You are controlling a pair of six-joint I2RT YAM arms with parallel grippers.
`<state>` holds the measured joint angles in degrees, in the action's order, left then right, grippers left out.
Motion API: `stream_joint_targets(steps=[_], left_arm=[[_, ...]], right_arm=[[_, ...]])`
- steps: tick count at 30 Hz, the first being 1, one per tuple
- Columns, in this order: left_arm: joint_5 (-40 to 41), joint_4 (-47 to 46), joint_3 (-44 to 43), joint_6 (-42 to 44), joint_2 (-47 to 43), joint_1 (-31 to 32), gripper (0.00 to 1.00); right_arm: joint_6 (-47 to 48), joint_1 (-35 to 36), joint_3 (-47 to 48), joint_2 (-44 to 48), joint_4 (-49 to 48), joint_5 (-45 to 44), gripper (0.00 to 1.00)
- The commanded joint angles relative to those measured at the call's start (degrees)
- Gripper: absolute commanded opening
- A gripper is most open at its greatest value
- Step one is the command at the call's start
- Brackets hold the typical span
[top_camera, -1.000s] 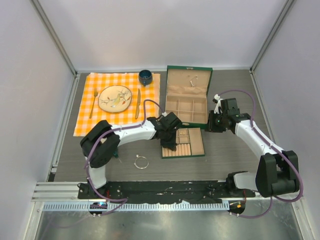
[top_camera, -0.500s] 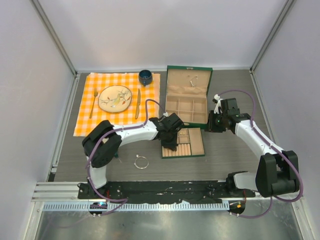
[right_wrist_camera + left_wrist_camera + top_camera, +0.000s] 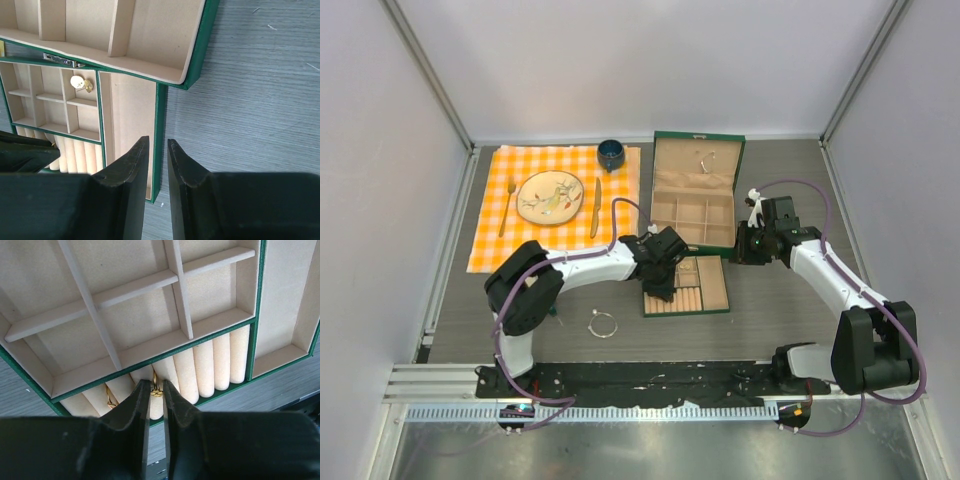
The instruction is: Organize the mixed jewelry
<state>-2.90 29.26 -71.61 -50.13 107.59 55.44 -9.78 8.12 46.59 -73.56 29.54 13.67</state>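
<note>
My left gripper (image 3: 156,386) is slightly open around a small gold ring (image 3: 156,391) with a flower-like top. The ring sits in a slot between the beige ring rolls (image 3: 215,365) of the green tray (image 3: 714,288). A second gold ring (image 3: 110,398) sits in the rolls just to the left. A pearl stud (image 3: 77,82) and a gold stud (image 3: 88,86) lie in one small tray compartment. A thin silver bangle (image 3: 603,324) lies on the table in front of the left arm. My right gripper (image 3: 158,141) hovers over the tray's right rim (image 3: 160,125), its jaws slightly open with nothing between them.
The open green jewelry box (image 3: 695,195) stands behind the tray, with a small silver piece (image 3: 706,160) in its lid. At the back left, an orange checked cloth (image 3: 485,235) carries a plate (image 3: 549,196), a gold fork (image 3: 507,204), a gold knife (image 3: 595,206) and a dark blue cup (image 3: 611,154).
</note>
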Motion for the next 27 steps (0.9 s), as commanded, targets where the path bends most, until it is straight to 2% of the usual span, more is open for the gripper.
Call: stream_joint_targets(steps=[1,9,19,23,27], left_arm=[[1.75,-2.01,-1.16,1.79,-0.71,0.81,0.22],[2.19,-2.36,-1.25,3.54,-2.91,0.81,0.39],[2.37,-2.19,-1.42,7.76,-7.39,0.72,0.41],[6.14,-1.31,-2.82,13.98,-10.2,0.2,0.42],[5.1,-0.17,-3.18,21.99,-14.76,-2.08,0.46]], right_arm=[[0.29,-0.38,0.26,0.7,-1.5,0.65,0.27],[0.29,-0.74,0.26,0.61,-1.5,0.83,0.27],[0.64,-0.82,0.26,0.61,-1.5,1.18,0.27],[2.66,-0.82,1.13,0.87,-1.15,2.15,0.27],[3.89,-0.82,1.4,2.19,-1.33,3.99,0.29]])
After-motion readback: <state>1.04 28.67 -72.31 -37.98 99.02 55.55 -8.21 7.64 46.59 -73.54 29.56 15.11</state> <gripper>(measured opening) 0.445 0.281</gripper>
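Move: The flower ring is already at the left fingertips, in the slot between the tray's padded rolls, directly ahead 0, sideways 0 and barely 1 cm down. The other ring sits about 3 cm left and 1 cm farther out; the gold earrings lie in their compartment some 8 cm ahead and 6 cm right. The bracelet is roughly 14 cm left and 6 cm back. From the right hand, the flower ring is about 19 cm left, 8 cm back and 5 cm lower. Open the left gripper in place to let go of the flower ring between the rolls. Once the fingers are apart, lift them clear, slowly at first and then faster, to about 6 cm up with some 2 cm forward near the end, swinging the fingertips forward by around 15 degrees as the wrist turns slightly clockwise. ##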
